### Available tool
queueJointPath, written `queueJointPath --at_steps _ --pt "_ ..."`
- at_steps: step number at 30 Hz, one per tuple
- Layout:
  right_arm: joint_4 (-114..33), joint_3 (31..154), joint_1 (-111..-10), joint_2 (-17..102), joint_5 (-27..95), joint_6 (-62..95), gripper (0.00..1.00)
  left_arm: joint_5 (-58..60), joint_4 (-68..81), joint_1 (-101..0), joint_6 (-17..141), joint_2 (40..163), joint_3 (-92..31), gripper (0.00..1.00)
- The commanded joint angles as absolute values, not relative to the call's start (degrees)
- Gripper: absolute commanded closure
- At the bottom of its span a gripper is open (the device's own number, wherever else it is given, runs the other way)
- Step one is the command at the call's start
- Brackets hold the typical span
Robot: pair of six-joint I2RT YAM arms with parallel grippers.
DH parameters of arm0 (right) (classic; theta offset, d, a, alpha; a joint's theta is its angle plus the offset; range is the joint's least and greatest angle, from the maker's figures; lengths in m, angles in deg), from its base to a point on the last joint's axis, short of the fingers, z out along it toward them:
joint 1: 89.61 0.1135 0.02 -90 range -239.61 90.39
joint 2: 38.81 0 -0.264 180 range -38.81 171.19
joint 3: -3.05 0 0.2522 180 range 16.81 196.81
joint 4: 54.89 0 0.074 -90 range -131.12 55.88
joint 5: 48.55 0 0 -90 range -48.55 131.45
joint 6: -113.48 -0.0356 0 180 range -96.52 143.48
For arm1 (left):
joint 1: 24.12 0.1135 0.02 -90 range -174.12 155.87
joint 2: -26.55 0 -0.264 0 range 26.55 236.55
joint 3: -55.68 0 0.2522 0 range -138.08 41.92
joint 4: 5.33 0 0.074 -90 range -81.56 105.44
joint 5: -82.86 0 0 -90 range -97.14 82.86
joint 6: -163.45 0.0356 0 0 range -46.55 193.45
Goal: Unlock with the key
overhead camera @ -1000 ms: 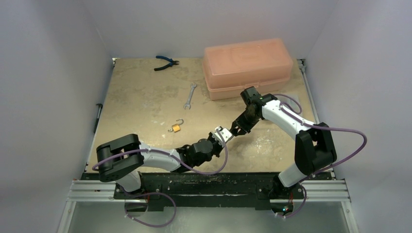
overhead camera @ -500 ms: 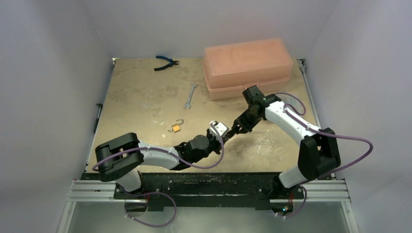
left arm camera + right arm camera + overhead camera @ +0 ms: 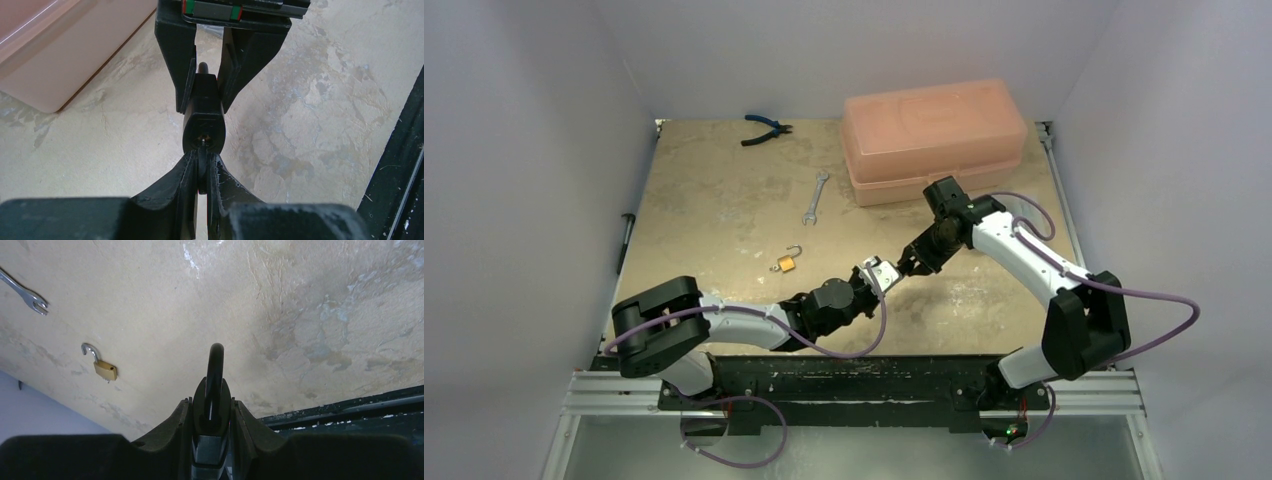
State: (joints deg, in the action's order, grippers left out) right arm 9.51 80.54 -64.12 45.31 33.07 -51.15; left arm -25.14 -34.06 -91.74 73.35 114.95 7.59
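My right gripper (image 3: 911, 264) is shut on a black padlock (image 3: 214, 390) and holds it above the table, shackle pointing towards the right wrist camera. My left gripper (image 3: 882, 273) faces it, shut on a thin dark key (image 3: 202, 172). In the left wrist view the key's tip sits in the keyhole at the bottom of the black padlock (image 3: 202, 112), between the right gripper's fingers (image 3: 181, 75). The left fingertips (image 3: 186, 170) press the key from both sides, just short of the lock body.
A small brass padlock (image 3: 787, 262) with its shackle open lies on the table left of the grippers; it also shows in the right wrist view (image 3: 105, 369). A wrench (image 3: 815, 197), blue-handled pliers (image 3: 767, 128) and a pink plastic box (image 3: 934, 135) lie farther back.
The grippers stay joined at the padlock. The left gripper rose slightly towards the back, then came back a little. The right arm's elbow swung to the right.
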Motion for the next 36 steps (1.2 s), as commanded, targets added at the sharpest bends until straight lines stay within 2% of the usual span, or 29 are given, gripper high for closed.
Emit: queueJointPath --at_steps 1,21,27,30,32,36 --pt "10.1 82.5 -60.2 41.2 24.9 -53.4 1.00 -23.9 -37.1 -91.3 70.4 114.6 4.2 1.00" --pt "8.7 81.6 -56.5 40.6 26.2 -55.9 1.00 -25.0 -31.9 -90.4 64.3 111.3 3.1 0.99" --pt "9.4 81.4 -56.5 40.3 28.5 -55.9 1.00 -23.3 -27.7 -90.5 62.9 109.5 3.2 0.71" --pt "9.7 80.6 -56.5 40.4 30.1 -56.2 1.00 -23.4 -26.8 -90.5 62.0 108.4 4.2 0.52" --pt "9.1 79.8 -56.6 40.7 29.9 -56.5 1.00 -23.5 -26.4 -90.5 61.4 107.9 4.8 0.46" --pt "8.7 79.3 -56.5 41.0 29.7 -56.5 1.00 -23.6 -26.7 -90.5 60.5 107.4 5.9 0.45"
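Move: The left fingers still pinch the key's black bow, about 1 cm forward and 1 cm right of the hand point, with the blade in the black padlock; the padlock is roughly 3 cm ahead and 3 cm right. The right fingers hold that padlock at their hand point, the key some 3 cm back and 3 cm left. From the left hand, the brass padlock lies about 5 cm ahead, 23 cm left, and the wrench 17 cm ahead, 17 cm left, both 12 cm below. Keep the left pinch on the key bow almost in place at first, then open those fingers to just over half and draw the gripper back towards its base about 1.5 cm, tipping it down some 10 degrees, so that the bow comes free of the pinch. Keep the right grip on the black padlock shut and carry it about 2 cm left, slightly back. ##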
